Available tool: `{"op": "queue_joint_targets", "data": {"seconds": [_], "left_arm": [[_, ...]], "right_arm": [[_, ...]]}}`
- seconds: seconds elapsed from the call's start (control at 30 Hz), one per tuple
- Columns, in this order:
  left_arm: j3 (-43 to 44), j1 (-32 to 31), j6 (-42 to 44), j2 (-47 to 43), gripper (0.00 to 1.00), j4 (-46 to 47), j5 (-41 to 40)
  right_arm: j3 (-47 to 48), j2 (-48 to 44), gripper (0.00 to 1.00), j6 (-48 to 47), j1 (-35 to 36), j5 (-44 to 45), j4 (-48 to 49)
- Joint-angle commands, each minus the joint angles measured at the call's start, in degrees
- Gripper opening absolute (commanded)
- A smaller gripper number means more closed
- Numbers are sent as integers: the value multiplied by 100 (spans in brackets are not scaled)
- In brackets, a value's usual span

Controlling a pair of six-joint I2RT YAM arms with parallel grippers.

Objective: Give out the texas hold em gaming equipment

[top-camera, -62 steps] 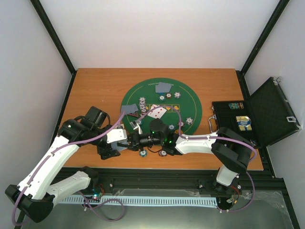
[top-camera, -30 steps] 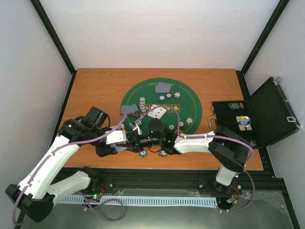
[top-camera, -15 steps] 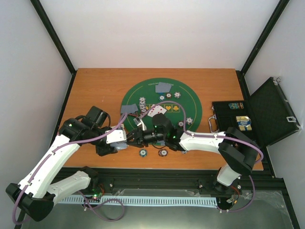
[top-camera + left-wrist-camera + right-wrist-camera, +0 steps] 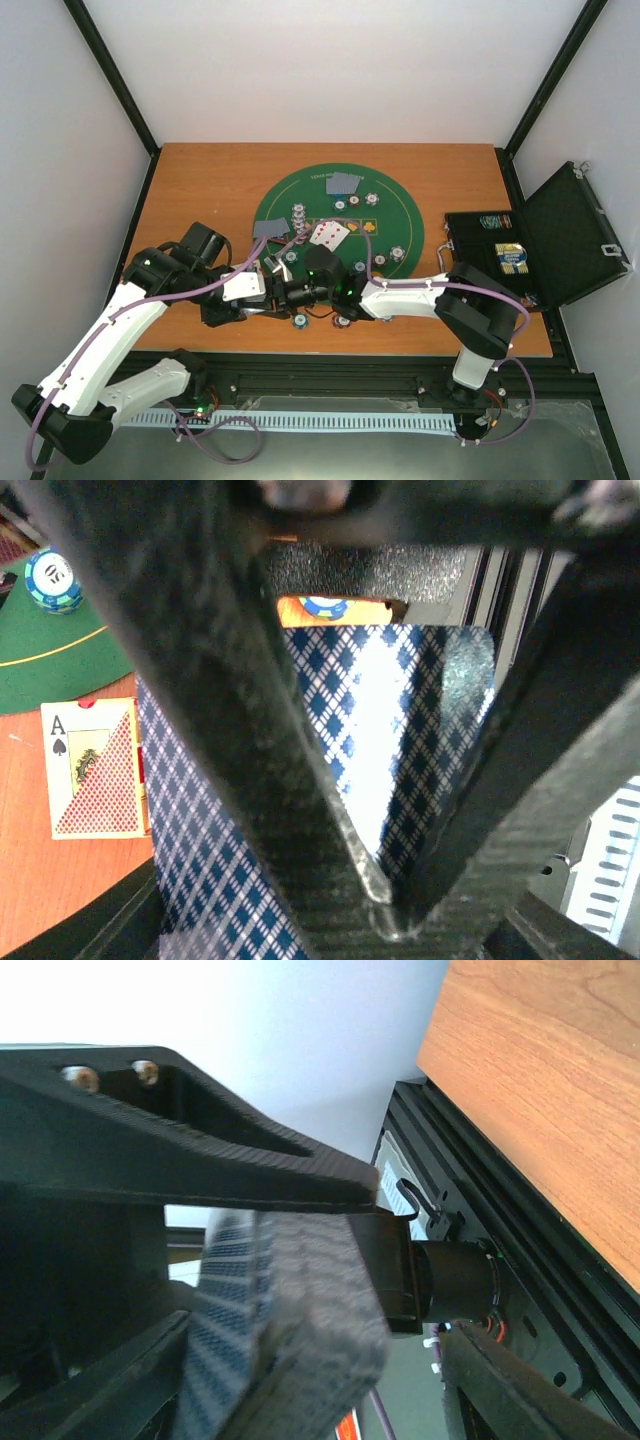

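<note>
My left gripper [image 4: 250,300] [image 4: 385,880] is shut on a stack of blue-checked playing cards [image 4: 400,710] off the green mat's near-left edge. My right gripper [image 4: 272,295] [image 4: 320,1260] faces it, jaws apart, with a blue-patterned card's edge [image 4: 228,1280] between its fingers. On the mat [image 4: 400,215] lie face-down cards [image 4: 345,183] [image 4: 270,229] and face-up cards [image 4: 328,233]. Striped chips sit near them [image 4: 297,215] [image 4: 398,253], and two chips [image 4: 300,320] [image 4: 342,320] lie on the wood under the right arm. A card box with an ace of spades [image 4: 90,770] printed on it lies beside the held stack.
An open black case [image 4: 560,240] stands at the table's right edge with small packs inside. Black frame posts and white walls surround the wooden table [image 4: 200,190]. The table's near edge and a black rail [image 4: 520,1260] run just below both grippers.
Half a second ago my right gripper had pulled back toward the mat; it is now at the left gripper's cards again with wider jaws. The left arm has stayed put.
</note>
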Motion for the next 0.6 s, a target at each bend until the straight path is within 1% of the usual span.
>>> {"op": "queue_joint_targets", "data": {"seconds": [0.0, 0.1, 0.2, 0.27, 0.37, 0.57], "left_arm": [[259, -14, 49, -13, 53, -62, 112], [300, -14, 51, -52, 53, -98, 127], [334, -14, 40, -67, 53, -149, 139], [375, -14, 26, -69, 53, -173, 169], [430, -13, 18, -58, 53, -187, 213], [429, -9, -15, -28, 53, -167, 212]], "right_arm": [[170, 212, 64, 44, 78, -31, 148], [151, 138, 59, -112, 11, 36, -202], [8, -65, 51, -345, -122, 130, -623], [-142, -205, 49, -413, -211, 157, -787], [-291, -367, 42, -481, -286, 190, -933], [-305, -560, 33, -511, -307, 245, -998]]}}
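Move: The card deck, still gripped by the left fingers, has its middle about 2 cm to the right hand's left, level with it and neither ahead nor back; from the left hand it is some 2 cm to the right, at about the same height and distance out. Down on the table, roughly 18 cm below the right hand, the teal chip is about 6 cm to the right and 1 cm ahead, the dark red chip 15 cm right and 1 cm ahead, the card box 12 cm ahead and 7 cm left. The deck stays held by its long edges in the nearly still left hand while the right fingers, already reaching over its right-hand end, ease a touch left and down, then draw back to the right by about 2 cm, rising about 1 cm. They close from wide to roughly a third open as they withdraw, one finger still over the deck's patterned back, dragging on the top card. ##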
